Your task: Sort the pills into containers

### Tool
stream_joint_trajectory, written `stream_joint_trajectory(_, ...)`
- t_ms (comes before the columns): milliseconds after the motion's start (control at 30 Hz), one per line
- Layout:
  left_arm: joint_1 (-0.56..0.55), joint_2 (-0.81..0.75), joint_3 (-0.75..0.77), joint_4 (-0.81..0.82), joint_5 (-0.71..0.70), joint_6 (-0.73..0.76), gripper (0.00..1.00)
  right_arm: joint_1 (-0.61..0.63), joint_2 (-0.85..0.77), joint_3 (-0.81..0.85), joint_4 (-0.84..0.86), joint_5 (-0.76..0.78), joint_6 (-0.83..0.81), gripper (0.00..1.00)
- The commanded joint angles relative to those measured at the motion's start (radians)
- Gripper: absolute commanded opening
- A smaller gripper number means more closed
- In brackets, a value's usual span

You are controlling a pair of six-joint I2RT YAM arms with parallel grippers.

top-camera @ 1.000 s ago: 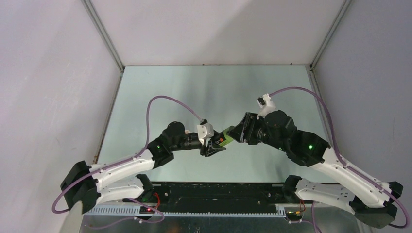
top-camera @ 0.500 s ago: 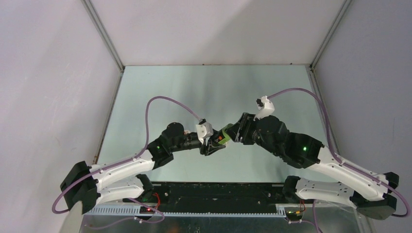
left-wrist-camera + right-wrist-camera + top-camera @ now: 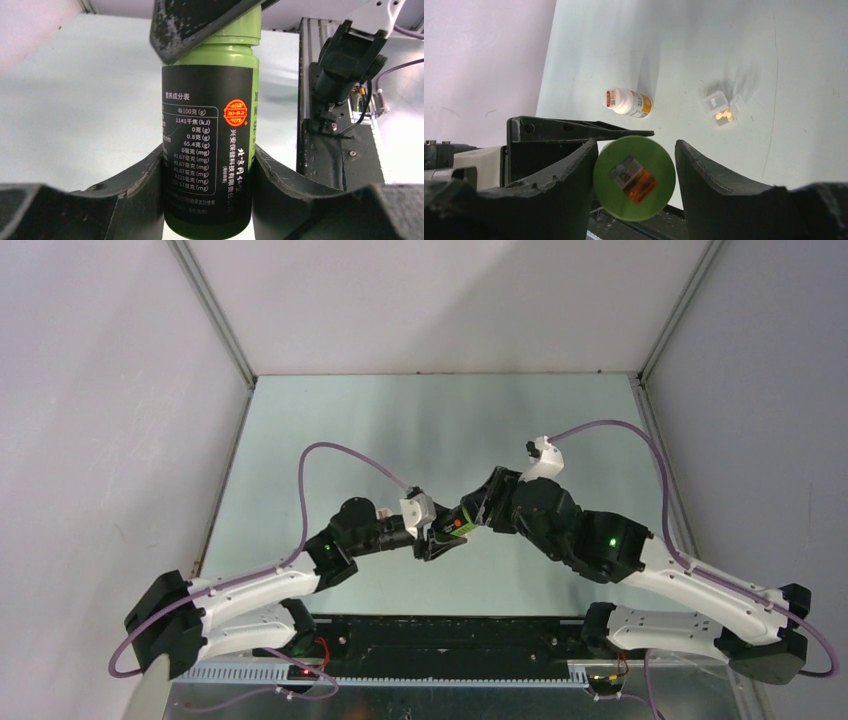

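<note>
A green pill bottle [image 3: 207, 125] with a black label is held tilted between my left gripper's [image 3: 207, 175] fingers, which are shut on its body. In the top view the bottle [image 3: 458, 525] hangs above mid-table between the left gripper [image 3: 438, 542] and the right gripper [image 3: 474, 515]. My right gripper [image 3: 634, 172] straddles the green cap [image 3: 634, 177]; one finger touches it, and a gap shows at the other. The containers, a small translucent pill box [image 3: 722, 109] holding yellowish pills [image 3: 723, 115], lie on the table below.
A white bottle [image 3: 629, 102] with an orange label stands upright on the table, left of the pill box. The arms' black base rail [image 3: 340, 150] runs along the near edge. Enclosure walls stand on three sides.
The right arm has turned a little at the bottle top, and its jaws have widened a little off the cap. The left gripper and bottle have stayed put.
</note>
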State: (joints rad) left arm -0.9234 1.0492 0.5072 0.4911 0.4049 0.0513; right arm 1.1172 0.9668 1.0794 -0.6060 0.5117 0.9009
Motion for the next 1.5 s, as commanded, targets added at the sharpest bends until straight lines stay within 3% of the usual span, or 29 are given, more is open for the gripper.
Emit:
stream_joint_trajectory(0, -0.008, -0.015, 0.009, 0.184, 0.044, -0.019, 0.0, -0.011, -0.009, 0.019, 0.016, 0.051, -0.022, 0.62)
stream_joint_trajectory(167, -0.009, -0.011, 0.007, 0.214, 0.038, -0.041, 0.0, -0.02, -0.016, 0.019, 0.027, 0.011, -0.011, 0.69)
stream_joint_trajectory(233, -0.009, -0.009, 0.005, 0.223, 0.033, -0.044, 0.0, -0.02, -0.027, 0.015, 0.044, -0.012, -0.017, 0.77)
stream_joint_trajectory(500, -0.007, -0.003, -0.012, 0.277, 0.011, -0.108, 0.0, -0.057, -0.112, -0.025, 0.153, -0.205, -0.158, 0.93)
stream_joint_trajectory(733, -0.004, -0.004, -0.011, 0.288, 0.023, -0.134, 0.0, -0.157, -0.194, -0.036, 0.162, -0.454, -0.345, 0.94)
stream_joint_trajectory(933, 0.002, -0.008, -0.012, 0.297, 0.026, -0.151, 0.0, -0.231, -0.199, -0.029, 0.119, -0.556, -0.332, 0.8)
stream_joint_trajectory(1033, 0.004, -0.005, -0.012, 0.303, 0.03, -0.156, 0.0, -0.228, -0.186, -0.029, 0.13, -0.567, -0.339, 0.78)
stream_joint_trajectory(1467, 0.01, 0.007, -0.006, 0.297, 0.069, -0.165, 0.0, -0.22, -0.186, -0.029, 0.205, -0.569, -0.418, 0.92)
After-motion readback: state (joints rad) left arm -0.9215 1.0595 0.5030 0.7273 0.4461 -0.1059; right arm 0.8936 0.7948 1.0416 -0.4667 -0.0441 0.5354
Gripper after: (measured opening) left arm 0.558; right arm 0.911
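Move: The left hand still holds the green bottle, its cap some 5 cm above and 3 cm to the right of that hand, about 1 cm ahead. The cap sits between the right hand's already loosening fingers. From the right hand the open pill box lies roughly 8 cm ahead, 1 cm left, and the white bottle some 7 cm ahead, 16 cm left, both about 25 cm below. Right fingers spread wider around the green cap, wrist turning 25 degrees counter-clockwise; both hands rise about 5 cm. ##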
